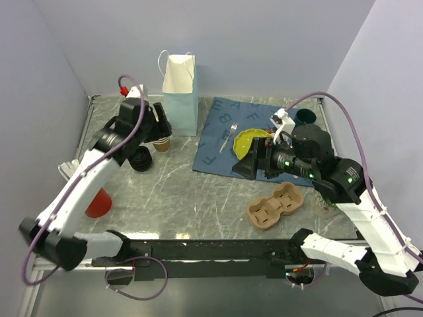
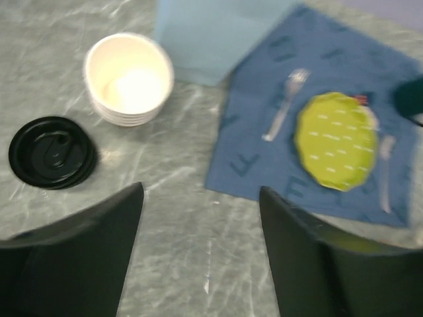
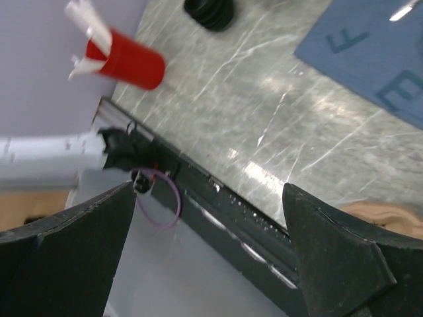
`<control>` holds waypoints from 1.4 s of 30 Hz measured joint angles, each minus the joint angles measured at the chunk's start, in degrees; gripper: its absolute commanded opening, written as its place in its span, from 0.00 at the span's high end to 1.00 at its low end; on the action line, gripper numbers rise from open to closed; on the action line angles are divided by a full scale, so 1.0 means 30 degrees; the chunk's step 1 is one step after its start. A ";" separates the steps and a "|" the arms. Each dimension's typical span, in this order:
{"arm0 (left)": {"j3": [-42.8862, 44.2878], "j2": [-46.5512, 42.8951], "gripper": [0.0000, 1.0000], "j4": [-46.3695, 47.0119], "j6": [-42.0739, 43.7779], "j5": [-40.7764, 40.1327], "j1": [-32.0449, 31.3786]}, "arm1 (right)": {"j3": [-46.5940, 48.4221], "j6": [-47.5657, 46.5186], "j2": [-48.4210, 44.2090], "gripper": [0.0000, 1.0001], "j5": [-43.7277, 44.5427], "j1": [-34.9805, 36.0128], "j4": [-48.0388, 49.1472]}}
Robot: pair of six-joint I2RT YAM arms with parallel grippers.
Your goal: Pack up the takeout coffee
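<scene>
The takeout coffee is out of view; no lidded brown cup shows anywhere. A stack of lidless paper cups (image 2: 129,79) stands beside the paper bag, brown outside (image 1: 162,144) and cream inside. Left of it lies a stack of black lids (image 2: 51,152), also at the back left (image 1: 140,159) in the top view. My left gripper (image 2: 201,191) hovers open high up near the cups, by the bag (image 1: 160,127). My right gripper (image 3: 210,191) is open and holds nothing, raised at the mat's near edge (image 1: 243,166) and aimed at the table's front edge.
A light blue paper bag (image 1: 180,92) stands upright at the back. The blue mat (image 1: 215,142) carries a yellow-green plate (image 1: 248,140), a fork (image 1: 229,137) and a dark green mug (image 1: 305,117). A cardboard cup carrier (image 1: 276,206) lies front right, a red cup (image 1: 98,203) front left.
</scene>
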 measured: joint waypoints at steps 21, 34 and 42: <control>0.1523 0.7854 0.61 0.2033 0.6521 0.0743 0.2091 | -0.0153 -0.3045 -0.2208 0.05 -0.1151 0.0000 -0.0678; 0.1530 0.8808 0.70 0.2113 0.8218 0.1384 0.2091 | -0.0153 -0.2994 -0.2310 0.05 -0.1020 0.0000 -0.0648; 0.1574 0.9457 0.85 0.2164 0.8663 0.1392 0.2091 | -0.0153 -0.2994 -0.2302 0.03 -0.0896 0.0000 -0.0656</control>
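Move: Ahead of the left hand and slightly to its left, about 13 cm forward, 5 cm left and 19 cm down, stands the paper cup stack. The black lids lie about 7 cm ahead, 12 cm left and 23 cm below the hand; the paper bag stands some 22 cm ahead and 3 cm right, its middle 12 cm lower. From the right hand, the cup stack is about 28 cm ahead, 30 cm left and 25 cm below. Dropping about 14 cm and reaching some 10 cm forward, the left hand comes down to the near right rim of the paper cups, rolling its left side up and tipping farther down. Its fingers narrow to a small gap, one inside the top cup and one outside, straddling the rim. The empty right hand, still open, draws back about 3 cm and slightly right. ##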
